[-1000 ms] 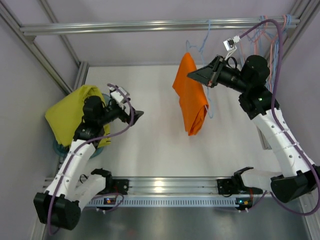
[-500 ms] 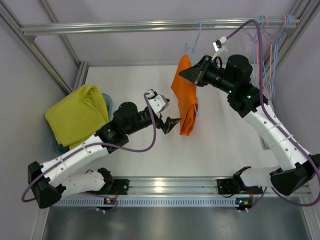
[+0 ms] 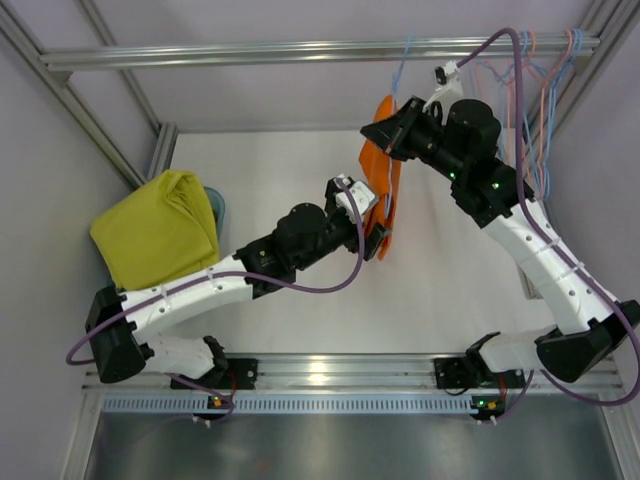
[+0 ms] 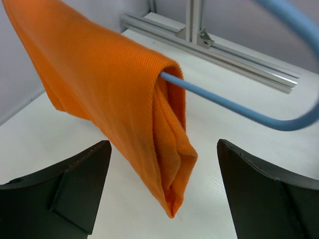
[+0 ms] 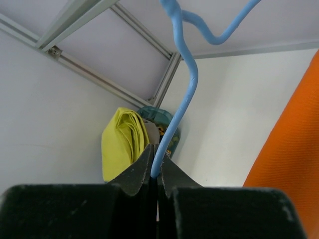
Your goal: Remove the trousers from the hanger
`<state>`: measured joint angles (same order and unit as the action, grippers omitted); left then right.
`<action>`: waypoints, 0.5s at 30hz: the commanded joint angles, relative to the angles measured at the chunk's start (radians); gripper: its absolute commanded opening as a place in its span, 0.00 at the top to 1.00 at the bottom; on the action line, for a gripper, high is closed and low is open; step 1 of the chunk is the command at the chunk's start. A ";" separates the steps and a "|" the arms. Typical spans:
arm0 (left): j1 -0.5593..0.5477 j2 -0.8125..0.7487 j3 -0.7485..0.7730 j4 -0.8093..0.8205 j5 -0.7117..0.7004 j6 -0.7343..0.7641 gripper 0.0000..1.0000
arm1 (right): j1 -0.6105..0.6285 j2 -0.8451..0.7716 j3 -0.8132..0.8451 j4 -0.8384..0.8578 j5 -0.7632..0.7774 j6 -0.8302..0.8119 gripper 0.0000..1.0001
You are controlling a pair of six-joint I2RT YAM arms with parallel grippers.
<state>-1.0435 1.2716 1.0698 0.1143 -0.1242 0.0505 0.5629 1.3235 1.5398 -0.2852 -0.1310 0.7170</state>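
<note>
Orange trousers (image 3: 382, 190) hang folded over the bar of a blue wire hanger (image 5: 182, 107) above the table. My right gripper (image 5: 156, 149) is shut on one shoulder of the hanger, whose hook hangs on the rail. My left gripper (image 3: 368, 222) is open, and the lower folded end of the orange trousers (image 4: 124, 99) hangs between its fingers (image 4: 75, 179) without touching either. The hanger bar (image 4: 234, 108) sticks out of the fold to the right. Mustard yellow-green trousers (image 3: 155, 238) lie folded at the far left, also in the right wrist view (image 5: 119, 144).
A teal container (image 3: 218, 205) sits under the yellow-green trousers by the left wall. Several more wire hangers (image 3: 545, 70) hang from the aluminium rail (image 3: 250, 52) at the top right. Frame posts run along both side walls.
My left arm has swung from beside the yellow-green trousers across to the orange trousers, its open jaws now around their lower end. My right gripper has moved the hanger slightly left and farther back.
</note>
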 commanded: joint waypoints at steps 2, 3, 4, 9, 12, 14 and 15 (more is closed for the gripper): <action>-0.004 0.021 0.041 0.096 -0.114 0.015 0.10 | 0.026 -0.035 0.103 0.181 0.018 -0.036 1.00; -0.004 0.021 0.041 0.105 -0.112 0.021 0.12 | 0.028 -0.035 0.102 0.184 0.016 -0.036 1.00; -0.003 0.023 0.036 0.108 -0.111 0.040 0.18 | 0.029 -0.038 0.100 0.184 0.016 -0.036 1.00; 0.022 0.017 0.035 0.094 -0.117 0.023 0.44 | 0.029 -0.040 0.097 0.185 0.010 -0.044 1.00; 0.039 -0.003 0.025 0.084 -0.106 0.034 0.53 | 0.031 -0.044 0.089 0.190 0.007 -0.048 1.00; 0.042 -0.009 0.022 0.076 -0.115 0.051 0.58 | 0.029 -0.044 0.088 0.196 -0.002 -0.042 1.00; 0.043 -0.009 0.022 0.074 -0.120 0.057 0.63 | 0.029 -0.043 0.086 0.204 -0.008 -0.034 1.00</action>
<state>-1.0103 1.2991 1.0721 0.1390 -0.2184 0.0822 0.5743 1.3235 1.5524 -0.2787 -0.1261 0.7101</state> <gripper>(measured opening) 0.394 0.012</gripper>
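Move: The left gripper, open, has the lower end of the orange trousers just in front of it, about 3 cm ahead, 2 cm to its right and roughly level. The hanger's lower bar runs some 3 cm ahead, 1 cm right and 6 cm above. The hanger's neck, held by the right gripper, is about 9 cm ahead, 2 cm left and 12 cm up. From the right gripper the trousers' lower end lies some 9 cm back, 4 cm right and 14 cm down. Bring the left gripper about 3 cm forward, easing slightly left, so its fingers straddle the hanging lower part of the trousers beneath the hanger bar, and turn it some 5 degrees counter-clockwise. As it goes, close the fingers from wide open to under half, gathering the cloth between them. Keep the right gripper still, shut on the hanger's neck. ##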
